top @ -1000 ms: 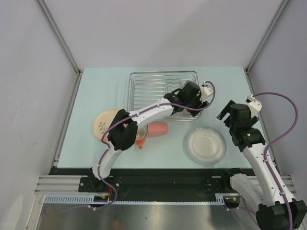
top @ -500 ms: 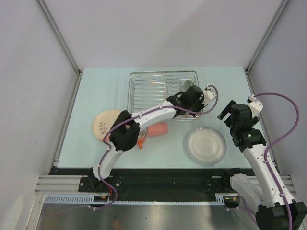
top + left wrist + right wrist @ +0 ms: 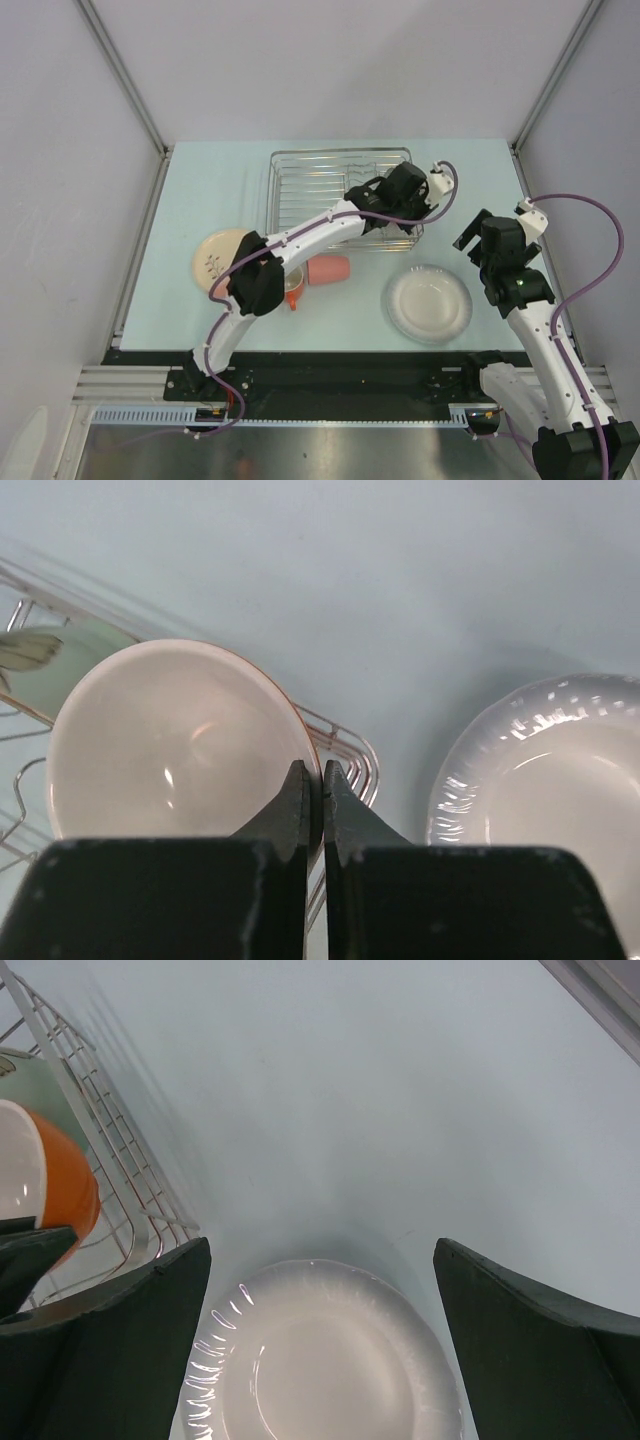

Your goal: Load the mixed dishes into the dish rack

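My left gripper point(image 3: 311, 770) is shut on the rim of the orange cup point(image 3: 180, 740), which is white inside and sits over the right near corner of the dish rack point(image 3: 300, 170). A pale green bowl point(image 3: 75, 660) lies in the rack beside it. In the top view the left gripper point(image 3: 392, 200) covers the cup. My right gripper point(image 3: 320, 1250) hangs open above the large whitish plate point(image 3: 320, 1360), touching nothing. The pink plate point(image 3: 215, 255), the orange-handled mug point(image 3: 292, 285) and the pink tumbler point(image 3: 330, 268) are on the table in front of the rack.
The rack's wire wall point(image 3: 110, 1160) stands just left of the whitish plate point(image 3: 430, 303). Grey side walls point(image 3: 90, 200) enclose the pale blue table point(image 3: 210, 190). The left arm point(image 3: 300, 235) stretches over the mug and tumbler.
The left gripper's jaws have closed onto the cup's rim, and the wrist has shifted slightly back over the rack corner. The right arm has stayed put, open.
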`<state>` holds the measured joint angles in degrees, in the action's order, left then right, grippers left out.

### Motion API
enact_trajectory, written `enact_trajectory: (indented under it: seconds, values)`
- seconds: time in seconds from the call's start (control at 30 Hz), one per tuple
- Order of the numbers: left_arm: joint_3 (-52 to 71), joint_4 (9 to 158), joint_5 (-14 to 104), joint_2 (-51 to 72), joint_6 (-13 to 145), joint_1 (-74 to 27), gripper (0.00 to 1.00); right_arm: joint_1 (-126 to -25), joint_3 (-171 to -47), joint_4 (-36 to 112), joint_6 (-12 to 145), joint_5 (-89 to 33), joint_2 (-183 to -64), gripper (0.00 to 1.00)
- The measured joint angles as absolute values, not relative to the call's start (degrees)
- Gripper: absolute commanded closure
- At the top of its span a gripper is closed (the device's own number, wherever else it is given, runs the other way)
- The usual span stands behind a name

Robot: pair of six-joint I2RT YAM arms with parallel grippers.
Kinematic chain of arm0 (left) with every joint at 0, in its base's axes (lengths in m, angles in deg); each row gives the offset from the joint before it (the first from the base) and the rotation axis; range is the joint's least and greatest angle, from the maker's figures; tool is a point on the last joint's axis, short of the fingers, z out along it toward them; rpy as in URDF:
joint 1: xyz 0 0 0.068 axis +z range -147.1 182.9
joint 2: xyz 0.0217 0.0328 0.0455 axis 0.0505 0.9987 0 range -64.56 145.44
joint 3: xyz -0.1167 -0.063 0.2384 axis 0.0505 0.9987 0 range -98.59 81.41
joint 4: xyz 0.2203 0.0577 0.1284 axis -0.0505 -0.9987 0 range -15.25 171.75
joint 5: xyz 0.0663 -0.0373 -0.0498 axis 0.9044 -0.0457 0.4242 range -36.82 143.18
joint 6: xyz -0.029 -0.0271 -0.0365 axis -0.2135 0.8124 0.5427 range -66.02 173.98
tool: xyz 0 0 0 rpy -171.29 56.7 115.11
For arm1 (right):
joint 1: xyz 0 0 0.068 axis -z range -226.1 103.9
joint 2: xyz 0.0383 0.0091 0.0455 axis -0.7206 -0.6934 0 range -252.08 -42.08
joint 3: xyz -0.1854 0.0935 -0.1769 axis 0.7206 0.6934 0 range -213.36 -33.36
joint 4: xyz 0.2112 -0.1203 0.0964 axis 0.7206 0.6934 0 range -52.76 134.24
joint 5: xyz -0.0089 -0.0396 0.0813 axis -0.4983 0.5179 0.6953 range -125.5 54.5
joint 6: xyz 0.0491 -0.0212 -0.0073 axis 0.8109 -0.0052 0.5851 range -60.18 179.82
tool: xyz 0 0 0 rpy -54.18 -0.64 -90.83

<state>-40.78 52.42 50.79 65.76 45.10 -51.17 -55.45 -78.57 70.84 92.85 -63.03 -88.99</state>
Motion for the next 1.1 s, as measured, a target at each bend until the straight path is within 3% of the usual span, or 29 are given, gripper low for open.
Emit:
enact_trajectory:
  seconds: [0.23,0.43,0.57,0.87,1.1]
  values:
    - [-42.05,51.29,35.16,61.15,56.29,-47.08,1.00,-55.45,-78.57,70.84,92.85,-63.01,-89.01,0.00]
    - [-27.54,67.00,15.49,52.34,80.57,-37.03,1.00,-55.43,-78.35,70.82,92.85,-63.01,-89.06,0.00]
    - [-20.15,83.15,8.65,52.47,97.51,-33.97,1.00,-55.38,-78.05,70.89,92.87,-63.01,-89.06,0.00]
    - [-12.91,108.57,7.14,53.02,119.89,-35.63,1.00,-55.36,-78.03,71.76,93.40,-62.18,-88.47,0.00]
    - [-6.18,111.96,14.42,54.41,125.44,-34.18,1.00,-55.36,-78.03,73.62,94.45,-61.72,-87.55,0.00]
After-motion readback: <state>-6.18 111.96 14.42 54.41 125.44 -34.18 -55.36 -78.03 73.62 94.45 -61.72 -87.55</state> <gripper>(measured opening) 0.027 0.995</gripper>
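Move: The left hand already holds the orange-and-white bowl by its rim, over the rack's front right corner. The rack's right-hand bay centres about 10 cm ahead, 4 cm left and 12 cm below. In it the green bowl stands some 16 cm ahead, 4 cm left; the plate lies about 13 cm back, 5 cm right, and the pink cup 5 cm back, 21 cm left. From the idle right hand the bay is about 19 cm ahead and 20 cm left. Upward first, the left hand hoists the pinched bowl about 14 cm above the rack's front right corner, drifting some 4 cm left, then sinks about 4 cm back towards the rack's right-hand bay. On the way the wrist rolls roughly 70 degrees, counter-clockwise looking along the fingers, and the fingers swing up from slanting down to level, pointing right; they stay shut on the rim. ##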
